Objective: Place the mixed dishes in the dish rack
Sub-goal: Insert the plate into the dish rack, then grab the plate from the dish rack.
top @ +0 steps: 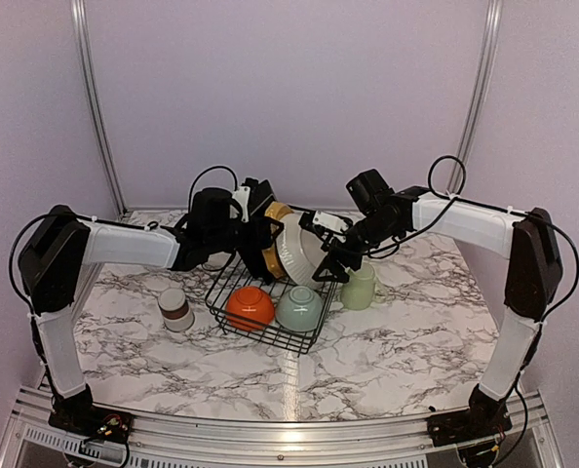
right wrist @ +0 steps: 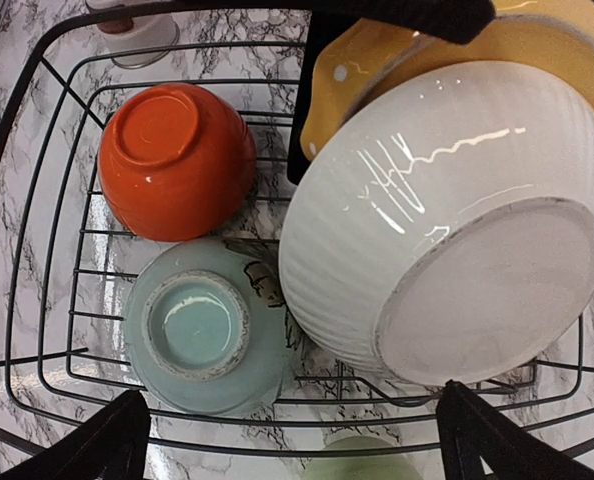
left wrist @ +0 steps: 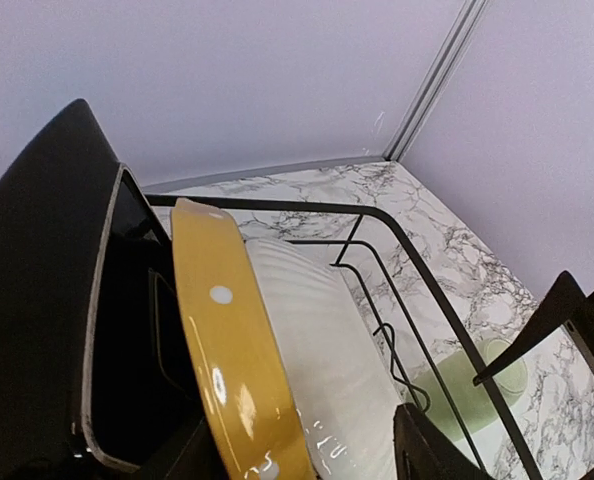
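Observation:
The black wire dish rack (top: 260,333) holds an upturned orange bowl (top: 250,306) and a pale blue bowl (top: 299,307). At its back stand on edge a black square plate (left wrist: 47,300), the yellow dotted plate (left wrist: 227,350) and the ribbed white bowl (left wrist: 317,350). My left gripper (top: 260,244) is open, its fingers wide on either side of the yellow plate and white bowl. Over the rack's right side my right gripper (right wrist: 297,450) hangs open and empty beside the white bowl (right wrist: 447,220). A pale green mug (top: 359,287) stands on the table right of the rack. A small grey-brown cup (top: 175,309) stands left of it.
The marble table (top: 406,341) ends at a wall behind and metal posts at the back corners. The green mug (right wrist: 362,462) sits just outside the rack rim (right wrist: 37,300), under my right gripper. The orange bowl (right wrist: 175,160) and blue bowl (right wrist: 205,325) fill the rack's front.

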Controlling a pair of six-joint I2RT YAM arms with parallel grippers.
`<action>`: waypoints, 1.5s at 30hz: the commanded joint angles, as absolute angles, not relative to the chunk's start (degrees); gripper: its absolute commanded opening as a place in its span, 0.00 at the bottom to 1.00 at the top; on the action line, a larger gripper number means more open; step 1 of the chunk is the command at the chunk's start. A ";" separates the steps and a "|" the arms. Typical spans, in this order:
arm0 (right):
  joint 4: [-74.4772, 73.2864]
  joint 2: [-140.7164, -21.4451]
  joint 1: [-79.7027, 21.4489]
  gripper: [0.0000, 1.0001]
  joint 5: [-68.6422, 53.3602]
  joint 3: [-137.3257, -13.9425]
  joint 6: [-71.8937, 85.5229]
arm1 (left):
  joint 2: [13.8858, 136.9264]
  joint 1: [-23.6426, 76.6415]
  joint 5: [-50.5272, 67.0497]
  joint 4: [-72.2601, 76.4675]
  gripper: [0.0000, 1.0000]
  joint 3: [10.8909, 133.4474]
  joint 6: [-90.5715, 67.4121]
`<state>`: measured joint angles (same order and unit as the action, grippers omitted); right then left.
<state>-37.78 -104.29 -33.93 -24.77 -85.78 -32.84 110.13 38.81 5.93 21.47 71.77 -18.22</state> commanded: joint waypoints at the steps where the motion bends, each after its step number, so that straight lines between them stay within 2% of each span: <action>1: -38.50 -102.85 -34.70 0.99 -24.40 -87.30 -33.08 | 104.47 37.27 -2.83 25.21 0.65 71.83 -14.28; 8: -37.86 -101.81 -34.72 0.98 -23.91 -86.39 -33.16 | 100.97 38.50 -3.72 21.50 0.67 75.22 -13.78; 12: -36.90 -101.17 -34.71 0.98 -21.40 -85.65 -33.00 | 98.01 41.54 -3.09 17.07 0.66 72.60 -15.16; 17: -35.74 -100.38 -33.96 0.99 -18.23 -85.94 -32.34 | 96.15 43.89 4.27 13.14 0.62 68.19 -20.28; 31: -35.51 -100.51 -29.58 0.98 -19.02 -87.32 -29.46 | 101.61 47.42 0.44 6.45 0.66 67.35 -30.59; 45: -34.50 -102.48 -29.52 0.98 -17.74 -86.48 -29.18 | 110.27 47.19 2.05 8.51 0.65 72.77 -33.27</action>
<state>-35.46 -102.19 -29.54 -18.65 -85.65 -30.02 108.60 47.22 1.50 7.70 69.89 -32.60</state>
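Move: The white bowl, leaning in the rack, is about 7 cm right of the left hand, 3 cm back and 8 cm lower. The yellow dish stands between, level ahead and some 2 cm right; the green bowl is 15 cm back and 6 cm right, the orange bowl 15 cm back and 4 cm left, both 13 cm below. From the right hand the white bowl is 6 cm ahead, 5 cm left and 5 cm down. Left rises 10 cm, swings back, sinks 15 cm towards the white bowl's near edge; right eases 5 cm forward-right. ##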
